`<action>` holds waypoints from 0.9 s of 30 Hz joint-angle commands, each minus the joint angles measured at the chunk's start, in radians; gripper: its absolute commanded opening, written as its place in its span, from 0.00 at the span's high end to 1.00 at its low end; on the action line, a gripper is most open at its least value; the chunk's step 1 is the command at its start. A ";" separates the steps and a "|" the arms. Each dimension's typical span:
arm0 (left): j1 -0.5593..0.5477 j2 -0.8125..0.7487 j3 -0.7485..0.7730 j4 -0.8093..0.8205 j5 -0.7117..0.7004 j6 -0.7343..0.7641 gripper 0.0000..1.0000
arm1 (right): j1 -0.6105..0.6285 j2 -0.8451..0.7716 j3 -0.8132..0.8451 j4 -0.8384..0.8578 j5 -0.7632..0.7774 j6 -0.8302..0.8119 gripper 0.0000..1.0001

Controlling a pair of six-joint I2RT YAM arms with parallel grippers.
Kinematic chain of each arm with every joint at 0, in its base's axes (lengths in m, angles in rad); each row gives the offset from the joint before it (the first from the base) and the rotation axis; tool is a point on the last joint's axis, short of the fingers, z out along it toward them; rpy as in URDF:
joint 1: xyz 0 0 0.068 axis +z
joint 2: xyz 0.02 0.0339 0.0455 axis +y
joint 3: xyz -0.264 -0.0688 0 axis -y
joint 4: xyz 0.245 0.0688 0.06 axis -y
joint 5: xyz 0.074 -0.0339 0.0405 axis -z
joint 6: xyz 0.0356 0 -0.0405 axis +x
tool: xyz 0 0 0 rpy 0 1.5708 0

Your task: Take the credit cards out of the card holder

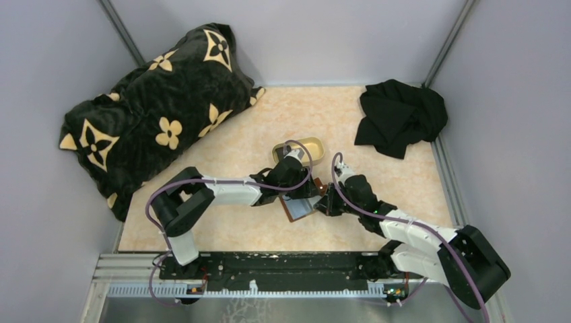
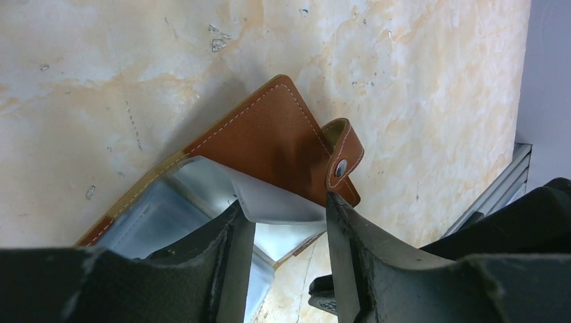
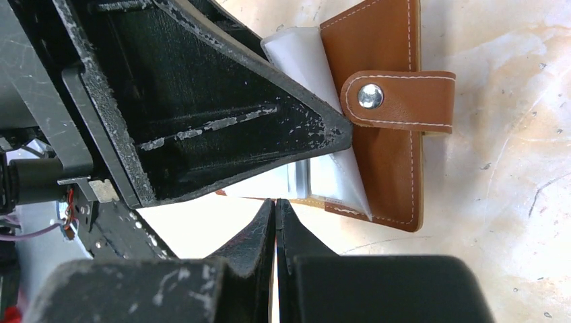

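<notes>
The card holder (image 1: 300, 210) lies open on the marbled table between both arms. Its brown flap (image 2: 269, 134) carries a snap strap (image 3: 397, 97), and the inside is pale blue-grey. A frosted plastic sleeve (image 2: 283, 202) sticks up from the pale inside and lies across the gap at the tips of my left gripper (image 2: 283, 217). That gripper's jaws stand apart over the holder. My right gripper (image 3: 275, 202) is shut with nothing visible between its fingers, its tips at the holder's brown edge (image 3: 384, 155). Any cards are hidden.
A tan oval tray (image 1: 316, 142) sits just beyond the left gripper. A crumpled black cloth (image 1: 400, 114) lies at the back right, and a large black patterned cushion (image 1: 155, 114) fills the back left. Grey walls close in the sides.
</notes>
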 commanded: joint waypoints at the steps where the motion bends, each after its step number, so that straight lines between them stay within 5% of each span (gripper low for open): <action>1: -0.004 0.014 0.038 -0.008 0.002 0.023 0.51 | 0.002 0.005 0.053 0.018 0.026 -0.018 1.00; 19: -0.004 -0.107 0.030 -0.094 -0.021 0.068 0.49 | -0.078 0.254 0.178 0.109 0.091 -0.094 1.00; 27: -0.004 -0.212 -0.083 -0.147 -0.074 0.031 0.48 | -0.093 0.345 0.186 0.119 0.063 -0.116 1.00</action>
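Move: The card holder lies open on the table just under both hands. Its half-lifted clear sleeve is about 3 cm ahead of the right fingertips, 1 cm left and 3 cm below, and its middle is some 4 cm left and 1 cm ahead. The brown strap end is about 6 cm straight ahead, and the tan tray some 18 cm ahead and 6 cm left. From the left hand the sleeve is about 1 cm back, 1 cm right and 3 cm below. The right hand, fingers still shut, pushes forward about 6 cm and sinks 2 cm while tipping slightly, driving its tips off the holder's near edge, in against the lifted edge of the clear sleeve, and bearing the holder's right-hand end forward. The left hand stays low over the sleeve at first, then comes free and rises about 4 cm, easing some 2 cm to the left, its fingers still half open. ##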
